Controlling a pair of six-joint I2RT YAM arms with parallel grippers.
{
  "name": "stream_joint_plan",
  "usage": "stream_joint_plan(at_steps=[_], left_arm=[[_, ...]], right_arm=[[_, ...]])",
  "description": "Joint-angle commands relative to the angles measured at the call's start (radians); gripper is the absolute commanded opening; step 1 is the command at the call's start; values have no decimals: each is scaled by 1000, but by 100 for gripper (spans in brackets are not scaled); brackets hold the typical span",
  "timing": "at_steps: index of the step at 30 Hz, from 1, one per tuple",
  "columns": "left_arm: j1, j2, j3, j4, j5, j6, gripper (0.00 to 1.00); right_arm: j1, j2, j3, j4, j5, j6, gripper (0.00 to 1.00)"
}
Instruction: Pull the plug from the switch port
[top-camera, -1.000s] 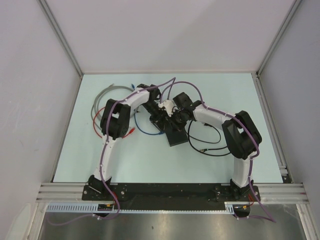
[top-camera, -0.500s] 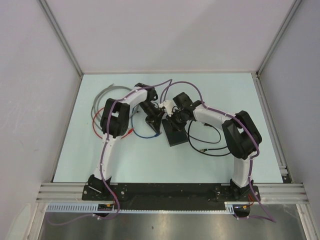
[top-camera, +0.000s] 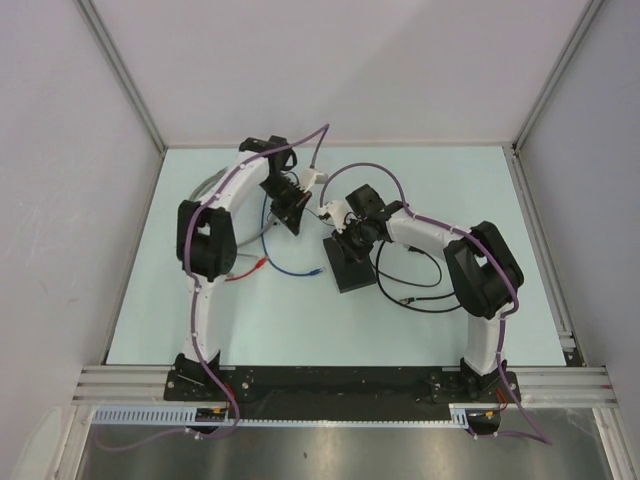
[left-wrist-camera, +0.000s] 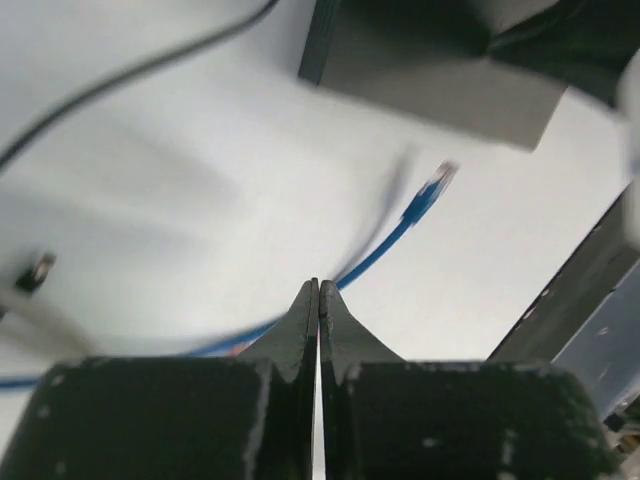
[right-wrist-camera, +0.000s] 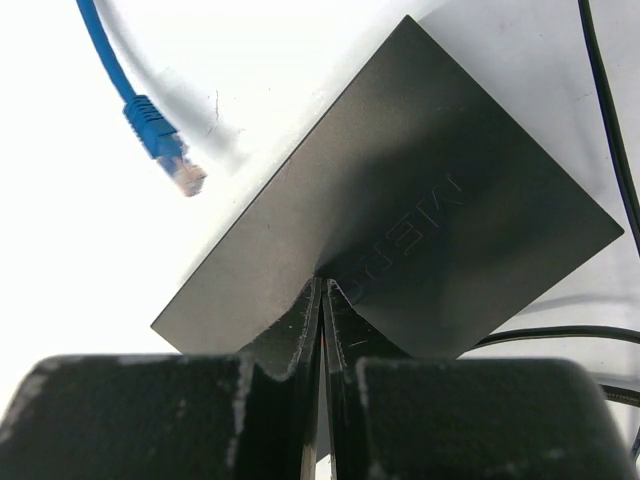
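The switch (top-camera: 352, 268) is a flat black box lying mid-table; in the right wrist view its top (right-wrist-camera: 420, 200) fills the middle, and the port in its edge does not show. The blue cable's plug (top-camera: 318, 270) (right-wrist-camera: 165, 150) lies loose on the table just left of the box, out of any socket. My right gripper (top-camera: 349, 240) (right-wrist-camera: 322, 287) is shut, its tips resting on the box's top. Back and left of the box, my left gripper (top-camera: 290, 208) (left-wrist-camera: 319, 290) is shut on nothing, raised above the blurred blue cable (left-wrist-camera: 400, 225).
Grey cables (top-camera: 205, 190) curl at the back left. A red lead (top-camera: 245, 268) lies by the left arm. Thin black cables (top-camera: 410, 292) loop on the right of the box. Grey walls close in the table on three sides.
My left gripper has shut and pulled back and left, away from the switch. The blue plug now lies free on the table left of the box. The right arm has not moved.
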Motion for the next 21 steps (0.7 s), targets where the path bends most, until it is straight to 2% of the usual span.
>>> stream_joint_plan(at_steps=[1,2,3,6,10,15,21], left_arm=[[47,-71,-94,-137,-149,87,0],[53,-65,-102,-128,-160,65,0],[60,-59,-105,-102,-172,39,7],[68,-80,-156,11,-262,-97,36],[79,-80,-229,64,-347,-251,44],[87,-60,-265,116,-479,-300,54],[107,39,-161,142,-531,-318,52]], right_arm=[[6,85,-43,-49,53,-23,6],[8,87,-43,-47,53,-23,6],[8,87,-41,-47,53,-23,6],[11,85,-43,-47,56,-24,6],[8,82,-44,-47,59,-27,6],[8,84,-41,-49,59,-26,6],[11,84,-41,-49,57,-26,6]])
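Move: The stretch of blue cable to reach lies about 10 cm left of the left hand, 2 cm back and 8 cm below. The red plug is some 3 cm behind that stretch, the grey cables about 2 cm to its left and 2 cm farther out. The free blue plug lies 5 cm to the hand's right and 7 cm back. From the right hand, the stretch is roughly 21 cm left, 3 cm ahead and 3 cm below. Swing the left gripper about 11 cm to the left, away from the switch, and sink some 6 cm onto the blue cable beside the grey ones. On the way bring the slanted fingers round to point nearly straight down, turn them about 20 degrees counter-clockwise and open them from shut to roughly half, so that the cable crosses between the tips. ##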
